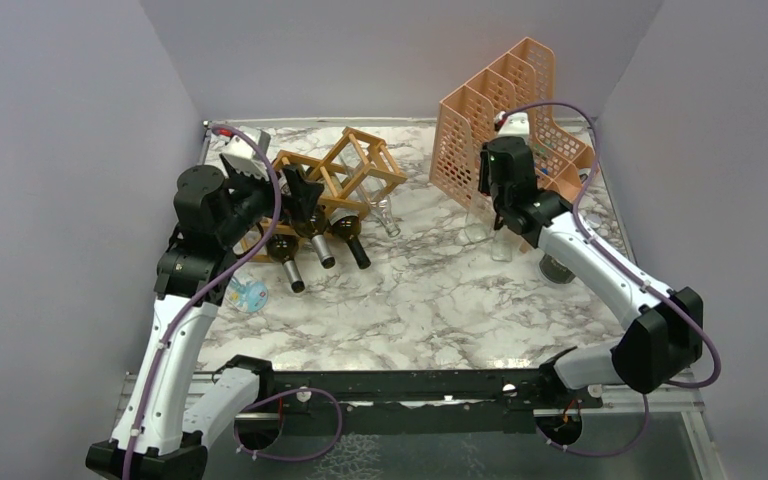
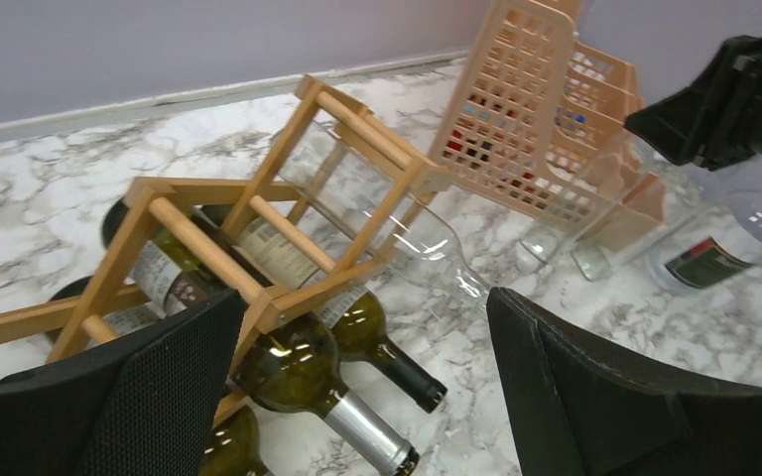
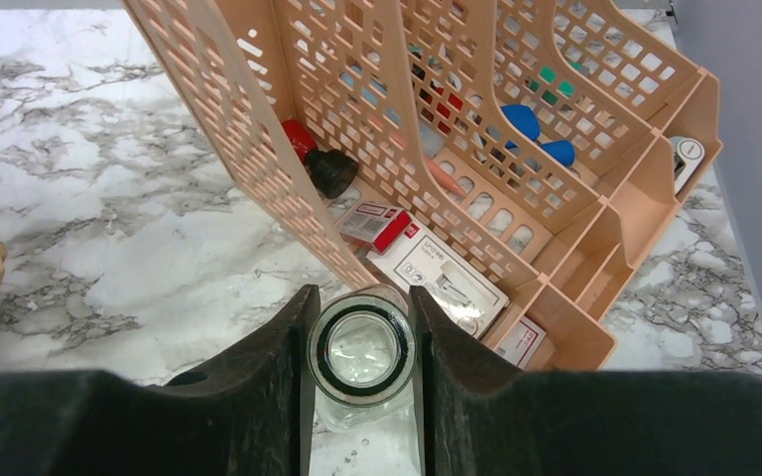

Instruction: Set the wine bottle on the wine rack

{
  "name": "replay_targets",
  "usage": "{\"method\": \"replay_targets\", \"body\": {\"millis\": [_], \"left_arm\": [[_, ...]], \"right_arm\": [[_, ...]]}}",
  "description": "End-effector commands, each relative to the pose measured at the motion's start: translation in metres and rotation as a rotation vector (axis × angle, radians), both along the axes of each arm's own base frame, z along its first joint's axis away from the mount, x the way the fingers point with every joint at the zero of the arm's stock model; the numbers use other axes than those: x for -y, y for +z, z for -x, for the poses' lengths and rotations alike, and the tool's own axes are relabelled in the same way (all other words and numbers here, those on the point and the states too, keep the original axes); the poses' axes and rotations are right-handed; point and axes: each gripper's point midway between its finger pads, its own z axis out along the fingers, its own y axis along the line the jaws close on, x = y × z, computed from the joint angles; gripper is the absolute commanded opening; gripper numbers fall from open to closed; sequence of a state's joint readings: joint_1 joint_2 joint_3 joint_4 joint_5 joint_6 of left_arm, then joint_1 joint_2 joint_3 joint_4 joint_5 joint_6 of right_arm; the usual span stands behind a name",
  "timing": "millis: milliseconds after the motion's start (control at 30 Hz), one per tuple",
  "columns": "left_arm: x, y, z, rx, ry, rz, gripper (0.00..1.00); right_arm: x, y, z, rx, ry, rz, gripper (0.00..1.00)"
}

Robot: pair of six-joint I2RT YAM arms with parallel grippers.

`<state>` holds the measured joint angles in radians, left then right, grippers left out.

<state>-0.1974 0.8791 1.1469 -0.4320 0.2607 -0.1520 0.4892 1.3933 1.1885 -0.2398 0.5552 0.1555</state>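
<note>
A clear glass wine bottle (image 3: pixel 360 349) stands upright beside the peach file holder. My right gripper (image 3: pixel 362 337) reaches in from the side, its two fingers pressed against either side of the bottle's mouth. In the top view the same gripper (image 1: pixel 507 200) is above the bottle (image 1: pixel 503 240). The wooden wine rack (image 1: pixel 345 172) sits at the back left, tilted. It holds three dark green bottles (image 2: pixel 303 372) and a clear one (image 2: pixel 412 243). My left gripper (image 2: pixel 367 297) hovers wide open over the rack's front, holding nothing.
The peach mesh file holder (image 1: pixel 500 110) with small boxes and items stands at the back right. A second clear bottle (image 1: pixel 476 225) stands next to the gripped one. A dark labelled bottle (image 2: pixel 704 263) is near the right arm. A small blue object (image 1: pixel 250 295) lies front left.
</note>
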Motion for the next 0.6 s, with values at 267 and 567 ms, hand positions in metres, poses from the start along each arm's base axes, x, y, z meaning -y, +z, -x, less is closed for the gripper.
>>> {"method": "replay_targets", "body": {"millis": [267,567], "left_arm": [[0.072,0.013,0.022,0.057,-0.394,0.232,0.98],[0.149,-0.014,0.034,0.043,-0.525,0.223,0.96]], "right_arm": [[-0.040,0.057,0.056,0.097,0.358,-0.196,0.05],[-0.048,0.084,0.110,0.117,0.497,-0.332,0.03]]}}
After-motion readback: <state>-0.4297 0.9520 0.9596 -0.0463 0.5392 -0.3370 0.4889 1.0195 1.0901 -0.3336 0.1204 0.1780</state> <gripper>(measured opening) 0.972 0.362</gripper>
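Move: My right fingers hold the clear wine bottle by its neck, its middle about 12 cm below; a second clear bottle stands some 6 cm right and 4 cm nearer, and the peach divider about 15 cm ahead and 10 cm right. The rack lies about 38 cm to the left and 4 cm farther out. From my left hand the held bottle is about 36 cm right, 12 cm ahead, 22 cm below; the rack is 13 cm ahead, 3 cm left and 27 cm down. Keeping my pinch on the bottle's neck, I draw my right hand back about 9 cm while lifting it 6 and easing left, turning counter-clockwise and rolling so the bottle's base swings towards my left hand. My open left hand sweeps right some 12 cm, over the rack's near side and slightly back, turning clockwise to meet the bottle. ##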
